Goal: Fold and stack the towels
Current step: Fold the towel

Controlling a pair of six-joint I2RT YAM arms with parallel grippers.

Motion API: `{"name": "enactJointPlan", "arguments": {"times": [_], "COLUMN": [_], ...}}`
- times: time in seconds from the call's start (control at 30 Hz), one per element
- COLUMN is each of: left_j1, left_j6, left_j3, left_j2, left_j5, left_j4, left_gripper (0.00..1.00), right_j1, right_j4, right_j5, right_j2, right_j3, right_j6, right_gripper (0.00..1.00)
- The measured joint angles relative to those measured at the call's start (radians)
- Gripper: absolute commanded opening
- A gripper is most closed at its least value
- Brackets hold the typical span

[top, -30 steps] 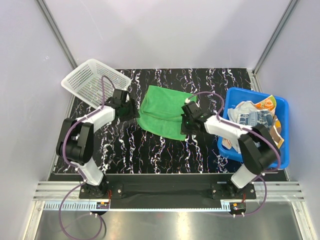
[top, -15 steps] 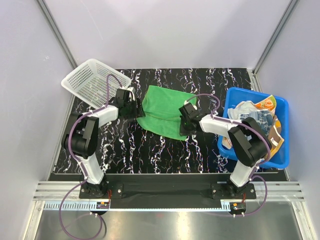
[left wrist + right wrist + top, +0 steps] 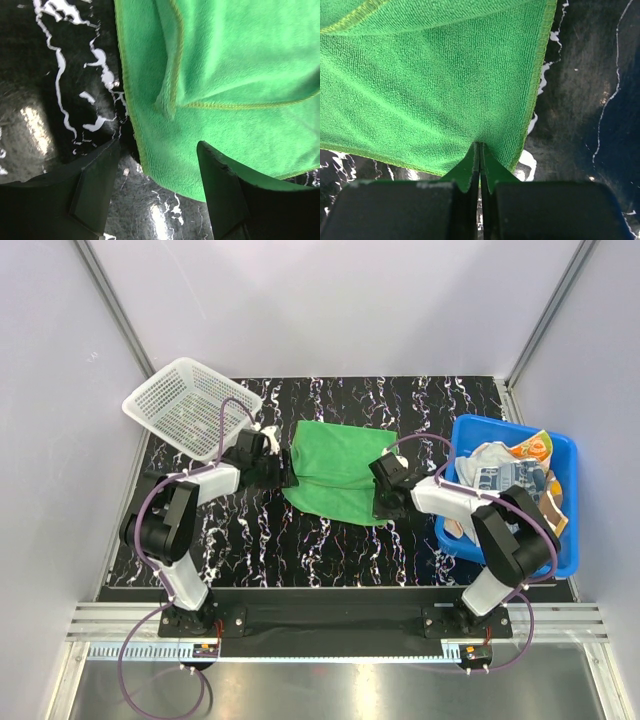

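A green towel (image 3: 338, 468) lies partly folded in the middle of the black marbled table. In the left wrist view its near left corner (image 3: 165, 160) sits between my left gripper's (image 3: 159, 145) open fingers, and nothing is pinched. Seen from above, that left gripper (image 3: 285, 472) is at the towel's left edge. My right gripper (image 3: 384, 506) is at the towel's near right corner. In the right wrist view the right gripper (image 3: 480, 145) is shut on the green towel (image 3: 420, 90) close to its hemmed edge. More patterned towels (image 3: 510, 475) are heaped in the tub.
A blue plastic tub (image 3: 565, 455) stands at the right edge of the table, close behind my right arm. A white mesh basket (image 3: 190, 405) sits tilted at the back left corner. White walls enclose the table on three sides.
My left gripper moved right to the towel's left edge, jaws open throughout. My right gripper drew the towel's near right corner rightward and nearer, spreading the cloth.
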Motion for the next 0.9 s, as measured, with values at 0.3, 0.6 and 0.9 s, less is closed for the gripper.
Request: {"name": "enactJointPlan", "arguments": {"times": [0.3, 0.6, 0.9], "left_j1": [-0.044, -0.050, -0.051], "left_j6": [-0.022, -0.060, -0.088], "left_j3": [-0.078, -0.092, -0.095], "left_j2": [-0.042, -0.095, -0.212], "left_j5": [0.076, 0.142, 0.137], "left_j4": [0.055, 0.020, -0.053], "left_gripper": [0.68, 0.67, 0.67], "right_j1": [-0.001, -0.001, -0.001], "right_j4": [-0.027, -0.027, -0.028], "right_j5": [-0.002, -0.004, -0.012], "right_j2": [-0.023, -0.032, -0.047], "right_j3": [0.000, -0.002, -0.005], "right_j6": [-0.021, -0.030, -0.035], "right_gripper": [0.00, 0.00, 0.00]}}
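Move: The green towel's near-left corner lies almost under the left hand, about 3 cm back, 1 cm to the right and 2 cm down. The tip of the folded flap is some 2 cm ahead of that hand and 3 cm right; the near-right corner is about 7 cm back and 22 cm right; the white basket's middle is roughly 16 cm ahead and 21 cm left. From the right hand, the near-left corner lies about 19 cm left and 3 cm ahead. Back and to the right, the left hand sweeps low over the towel's near-left corner, about 3 cm each way, then climbs nearly 5 cm while easing back a little more. It rolls roughly 10 degrees, left side sinking, with its fingers staying open. The right hand, fingers still shut, stays over the near-right corner and creeps up about a centimetre. ##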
